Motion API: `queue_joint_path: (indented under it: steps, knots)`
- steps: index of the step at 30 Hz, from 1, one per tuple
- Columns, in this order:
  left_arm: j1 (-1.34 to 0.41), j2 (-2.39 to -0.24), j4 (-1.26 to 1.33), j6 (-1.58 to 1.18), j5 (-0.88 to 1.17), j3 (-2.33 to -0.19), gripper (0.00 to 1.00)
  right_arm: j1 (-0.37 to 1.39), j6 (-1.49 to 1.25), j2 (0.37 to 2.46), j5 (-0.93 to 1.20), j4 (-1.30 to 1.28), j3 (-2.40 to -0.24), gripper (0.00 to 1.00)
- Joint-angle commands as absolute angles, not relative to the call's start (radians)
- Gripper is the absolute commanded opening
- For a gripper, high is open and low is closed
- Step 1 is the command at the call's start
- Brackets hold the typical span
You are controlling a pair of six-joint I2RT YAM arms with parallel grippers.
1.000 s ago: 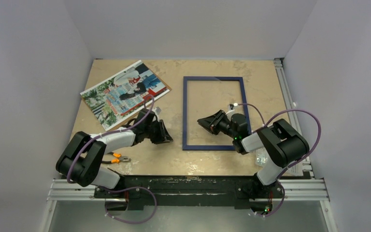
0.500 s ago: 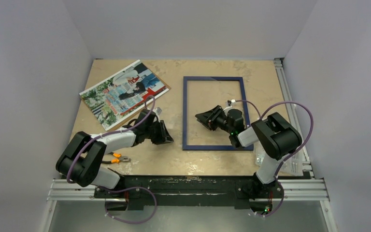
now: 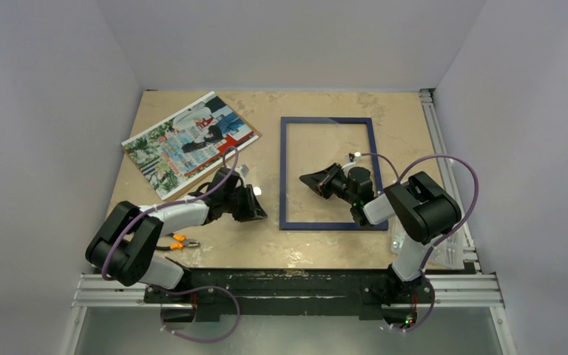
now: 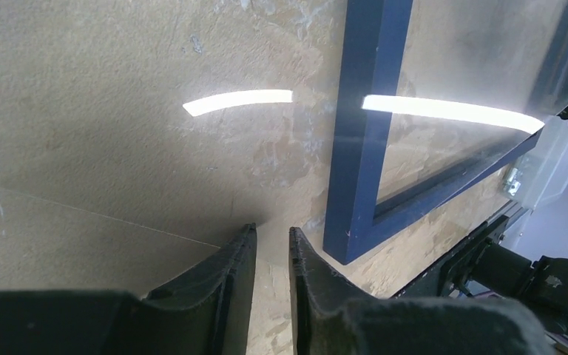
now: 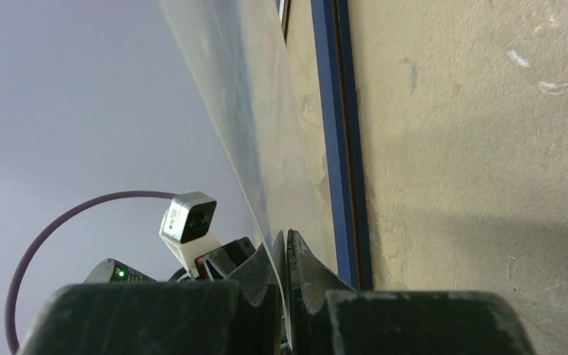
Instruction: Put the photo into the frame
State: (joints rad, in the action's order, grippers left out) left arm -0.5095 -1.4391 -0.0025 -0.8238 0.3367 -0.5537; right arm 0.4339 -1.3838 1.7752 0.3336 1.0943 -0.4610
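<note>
The photo [image 3: 188, 140], a colour print, lies at the back left on a brown backing board [image 3: 254, 137]. Right of the middle, the dark blue frame [image 3: 328, 174] lies flat on the table. My right gripper [image 3: 305, 180] reaches in over the frame's opening. In the right wrist view it [image 5: 284, 238] is shut on the edge of the clear pane [image 5: 229, 89], which rises tilted beside the blue rail [image 5: 340, 148]. My left gripper [image 3: 260, 213] is low over the table, just left of the frame's near left corner [image 4: 351, 244]. Its jaws [image 4: 272, 237] stand a narrow gap apart with bare table between.
Small orange-handled pliers [image 3: 180, 241] lie by the left arm's base. A clear plastic piece [image 3: 399, 240] sits at the right arm's base. Grey walls close the left, back and right sides. A metal rail [image 3: 288, 285] runs along the near edge.
My right gripper slid slightly toward the back inside the frame, then shut on the pane's edge. The left gripper barely shifted and a glare spot now shows beside it.
</note>
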Motion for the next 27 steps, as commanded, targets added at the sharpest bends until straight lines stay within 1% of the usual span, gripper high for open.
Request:
queue_joint_path:
  steps: [1, 2, 7, 8, 10, 13, 21, 27]
  knots:
    - [-0.524, -1.451, -0.055, -0.827, 0.317, -0.52, 0.25, 0.436, -1.394, 1.747, 0.312, 1.159, -0.495, 0.0]
    - [-0.524, -1.442, -0.057, -0.828, 0.313, -0.519, 0.3, 0.437, -1.392, 1.744, 0.313, 1.154, -0.495, 0.0]
    - [-0.525, -1.346, -0.064, -0.833, 0.299, -0.507, 0.68, 0.436, -1.354, 1.697, 0.316, 1.079, -0.497, 0.0]
    - [-0.525, -1.318, -0.065, -0.83, 0.301, -0.506, 0.74, 0.437, -1.339, 1.681, 0.317, 1.049, -0.501, 0.0]
    - [-0.525, -1.255, -0.083, -0.82, 0.303, -0.513, 0.84, 0.437, -1.302, 1.642, 0.315, 0.983, -0.513, 0.0]
    - [-0.525, -1.139, -0.126, -0.812, 0.292, -0.526, 0.99, 0.436, -1.216, 1.567, 0.311, 0.812, -0.563, 0.0]
    - [-0.526, -0.875, -0.185, -0.822, 0.293, -0.538, 1.0, 0.437, -1.008, 1.365, 0.256, 0.384, -0.717, 0.0]
    - [-0.525, -0.784, -0.284, -0.788, 0.293, -0.613, 1.0, 0.434, -0.819, 1.276, 0.227, 0.022, -0.915, 0.0]
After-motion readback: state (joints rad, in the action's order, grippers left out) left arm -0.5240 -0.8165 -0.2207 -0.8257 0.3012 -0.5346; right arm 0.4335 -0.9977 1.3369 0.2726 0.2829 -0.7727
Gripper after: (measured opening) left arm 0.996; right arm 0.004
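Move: Over the left half of the frame, the right hand already pinches the clear sheet; the frame's middle lies about 8 cm to its right, 1 cm ahead and 9 cm below, and the photo some 29 cm left, 9 cm ahead and 8 cm below. From the left hand, low by the sheet's edge, the frame's middle is roughly 10 cm ahead, 18 cm right and 2 cm below, the photo 18 cm ahead and 19 cm left, the pliers 7 cm back and 20 cm left. Opening wide from a narrow gap, the left fingers come free of the clear sheet's edge, and the hand rises about 13 cm off the table, drawing slightly back and tipping its fingers up. The right hand keeps its pinch, stays nearly put at first, then lifts the sheet straight up about 11 cm, away from the frame, rolling some 20 degrees so that its left side drops. ##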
